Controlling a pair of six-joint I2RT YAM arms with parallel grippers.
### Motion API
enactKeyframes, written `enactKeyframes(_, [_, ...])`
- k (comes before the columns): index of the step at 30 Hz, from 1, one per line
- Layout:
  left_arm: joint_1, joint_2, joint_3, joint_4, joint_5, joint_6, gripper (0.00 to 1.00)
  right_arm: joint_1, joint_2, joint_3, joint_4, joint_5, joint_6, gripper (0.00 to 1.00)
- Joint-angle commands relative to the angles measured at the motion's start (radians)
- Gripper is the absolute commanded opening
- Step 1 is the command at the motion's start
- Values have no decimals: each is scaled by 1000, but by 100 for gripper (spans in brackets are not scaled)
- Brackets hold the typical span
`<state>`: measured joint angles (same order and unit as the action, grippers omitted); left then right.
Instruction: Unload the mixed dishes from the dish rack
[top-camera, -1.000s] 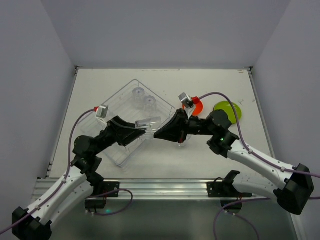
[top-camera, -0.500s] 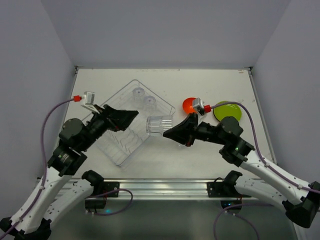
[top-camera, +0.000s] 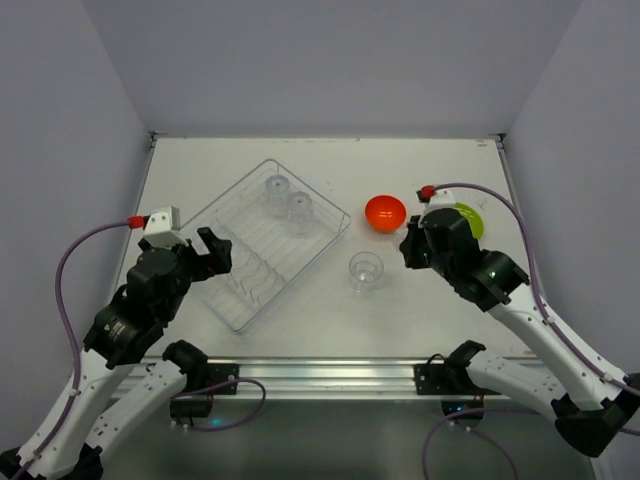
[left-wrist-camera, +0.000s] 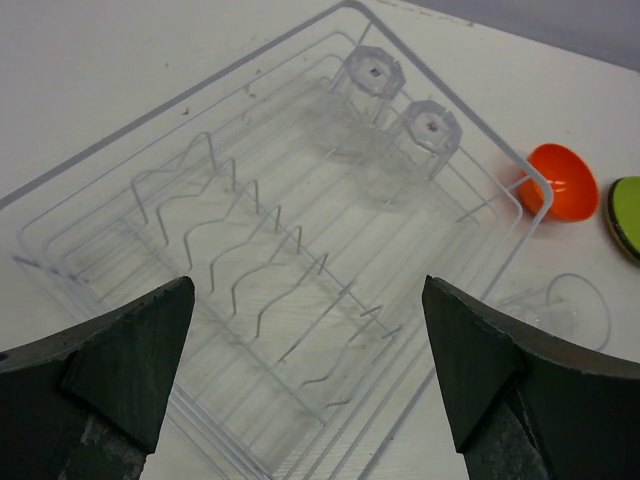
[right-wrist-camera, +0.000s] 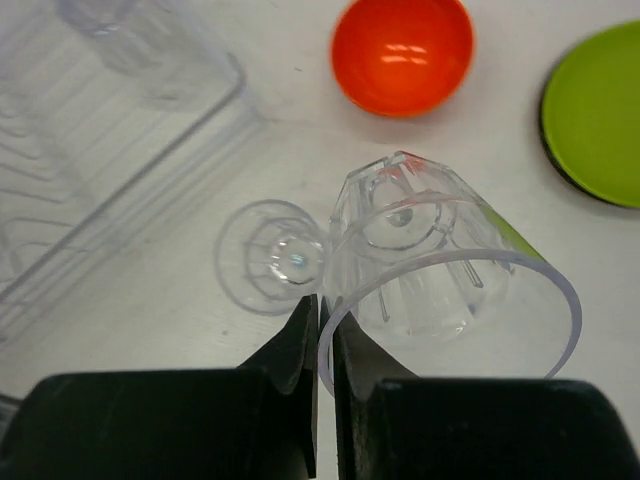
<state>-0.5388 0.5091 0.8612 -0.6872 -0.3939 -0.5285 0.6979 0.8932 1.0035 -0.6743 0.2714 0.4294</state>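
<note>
The clear dish rack (top-camera: 250, 262) lies left of centre with two clear tumblers (top-camera: 276, 187) (top-camera: 300, 206) upside down at its far end. My left gripper (top-camera: 214, 251) hangs open over the rack's near left side, holding nothing; in the left wrist view its fingers (left-wrist-camera: 120, 360) frame the rack's wire ridges (left-wrist-camera: 260, 270). My right gripper (right-wrist-camera: 322, 300) is shut on the rim of a third clear tumbler (right-wrist-camera: 430, 250), tilted above the table. A further tumbler (top-camera: 365, 270) stands on the table beside it. The orange-red bowl (top-camera: 385, 212) and the lime-green plate (top-camera: 468, 219) rest on the table to the right.
The right arm covers part of the green plate in the top view. The table's side rails (top-camera: 520, 230) run along both edges, and grey walls close in the back and sides.
The left gripper opened, let go of the tumbler and drew back to the left over the rack. The right gripper kept the tumbler and carried it rightward, toward the bowl and plate.
</note>
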Motion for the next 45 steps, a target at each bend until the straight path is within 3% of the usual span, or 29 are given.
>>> enactKeyframes(1, [0, -23, -13, -2, -141, 35, 100, -103, 45, 50, -194, 63, 8, 0])
enactKeyframes(5, [0, -21, -37, 17, -148, 36, 100, -201, 140, 61, -229, -33, -40, 0])
enactKeyframes(14, [0, -35, -48, 21, -146, 33, 100, -209, 430, 80, -190, -95, -77, 0])
enactKeyframes(20, [0, -72, -67, 41, -126, 38, 100, -209, 526, 89, -156, -190, -104, 0])
enactKeyframes(32, [2, -50, -73, 54, -99, 45, 100, -207, 628, 98, -142, -210, -107, 6])
enactKeyframes(35, [0, -44, -71, 55, -97, 47, 100, -202, 599, 101, -149, -213, -103, 19])
enactKeyframes(41, [0, -21, -71, 58, -85, 50, 100, -199, 503, 127, -194, -210, -98, 34])
enactKeyframes(42, [2, -15, -71, 60, -82, 51, 100, -202, 463, 130, -199, -206, -100, 45])
enactKeyframes(45, [2, 17, -65, 58, -65, 55, 100, -204, 379, 138, -212, -207, -104, 61])
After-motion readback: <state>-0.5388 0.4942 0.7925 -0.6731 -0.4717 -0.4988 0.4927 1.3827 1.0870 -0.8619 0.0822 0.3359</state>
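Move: The right hand already grips the clear glass by its rim; the empty table spot for it lies about 2 cm ahead, 6 cm to the right and 24 cm below. The standing glass is some 3 cm ahead, 5 cm left and 19 cm lower. The red bowl lies about 18 cm straight ahead, the green plate roughly 16 cm ahead and 18 cm right, both some 21 cm down. From the left hand the spot is about 4 cm ahead, 45 cm right, 26 cm below. Still pinching the glass by its rim, the right hand lowers it about 17 cm onto bare table beside the standing glass, swinging right at first, then easing partly back left, while its fingers tip some 40 degrees further down. After a brief pause low down the fingers open past halfway, let go of the rim, and the hand lifts about 4 cm straight up. ##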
